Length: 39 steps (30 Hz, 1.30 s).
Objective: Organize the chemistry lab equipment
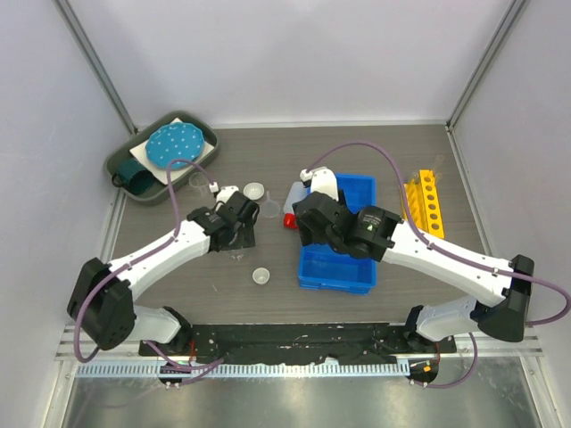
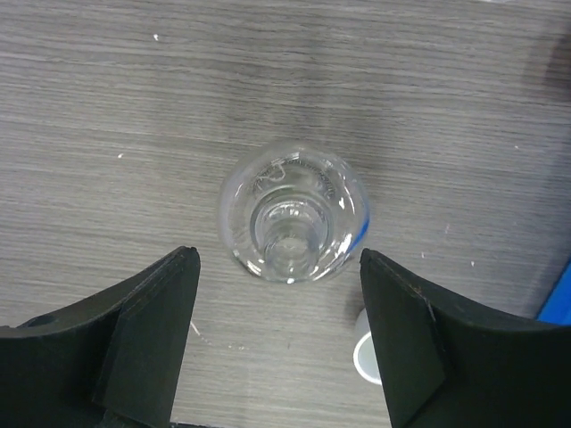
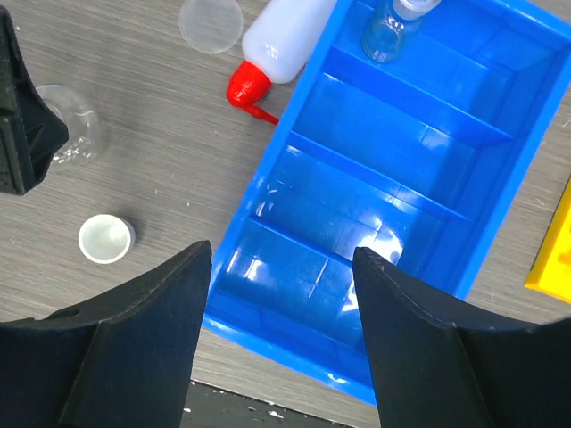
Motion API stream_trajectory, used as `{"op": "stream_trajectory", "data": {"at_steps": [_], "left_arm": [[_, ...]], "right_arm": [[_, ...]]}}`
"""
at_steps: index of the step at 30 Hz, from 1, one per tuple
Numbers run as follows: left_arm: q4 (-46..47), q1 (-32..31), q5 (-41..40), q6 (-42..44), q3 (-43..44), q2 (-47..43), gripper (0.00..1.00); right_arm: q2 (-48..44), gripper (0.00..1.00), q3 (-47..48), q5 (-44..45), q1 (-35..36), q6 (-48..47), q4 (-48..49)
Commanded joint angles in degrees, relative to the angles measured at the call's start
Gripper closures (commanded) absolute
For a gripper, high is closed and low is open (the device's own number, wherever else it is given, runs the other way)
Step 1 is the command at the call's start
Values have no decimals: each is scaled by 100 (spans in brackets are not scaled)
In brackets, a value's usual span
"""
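Observation:
A small clear glass flask (image 2: 293, 214) stands upright on the table, just beyond the tips of my left gripper (image 2: 277, 254), which is open and holds nothing. In the top view the flask (image 1: 237, 256) sits right under the left gripper (image 1: 239, 236). A small white dish (image 2: 368, 352) peeks out behind the right finger. My right gripper (image 3: 281, 250) hangs open and empty over the near compartments of the blue divided bin (image 3: 500, 143). A small glass vessel (image 3: 384, 36) stands in the bin's far compartment. The red-capped bottle (image 3: 285, 40) lies on the table against the bin's left side.
A yellow holed rack (image 1: 426, 203) stands right of the bin (image 1: 357, 272). A white dish (image 1: 260, 275) lies near the front, another dish (image 1: 254, 191) and a clear funnel (image 1: 270, 209) farther back. The dark green tray (image 1: 134, 174) sits at the back left corner.

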Motion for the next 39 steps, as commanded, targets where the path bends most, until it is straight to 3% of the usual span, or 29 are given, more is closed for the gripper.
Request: {"op": "stream_trajectory", "data": {"at_steps": [1, 21, 39], "left_arm": [[509, -15, -166, -134, 175, 418, 24], [335, -15, -165, -116, 447, 542, 52], [220, -15, -95, -160, 236, 323, 57]], "right_arm": [[-410, 30, -318, 137, 34, 141, 217], [-578, 30, -626, 111, 42, 115, 278], [-613, 30, -714, -109, 42, 247, 357]]}}
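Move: The glass flask stands just below the left hand, roughly 2 cm ahead, centred between its fingers and about 6 cm down. The small white cup is some 4 cm back and 5 cm to the left hand's right; the white dish lies about 17 cm ahead and 4 cm right. From the right hand, the flask is some 19 cm left, 4 cm ahead and 19 cm lower. Left hand dips about 3 cm towards the flask, edging forward-right, then rises about 2 as its fingers half close. ##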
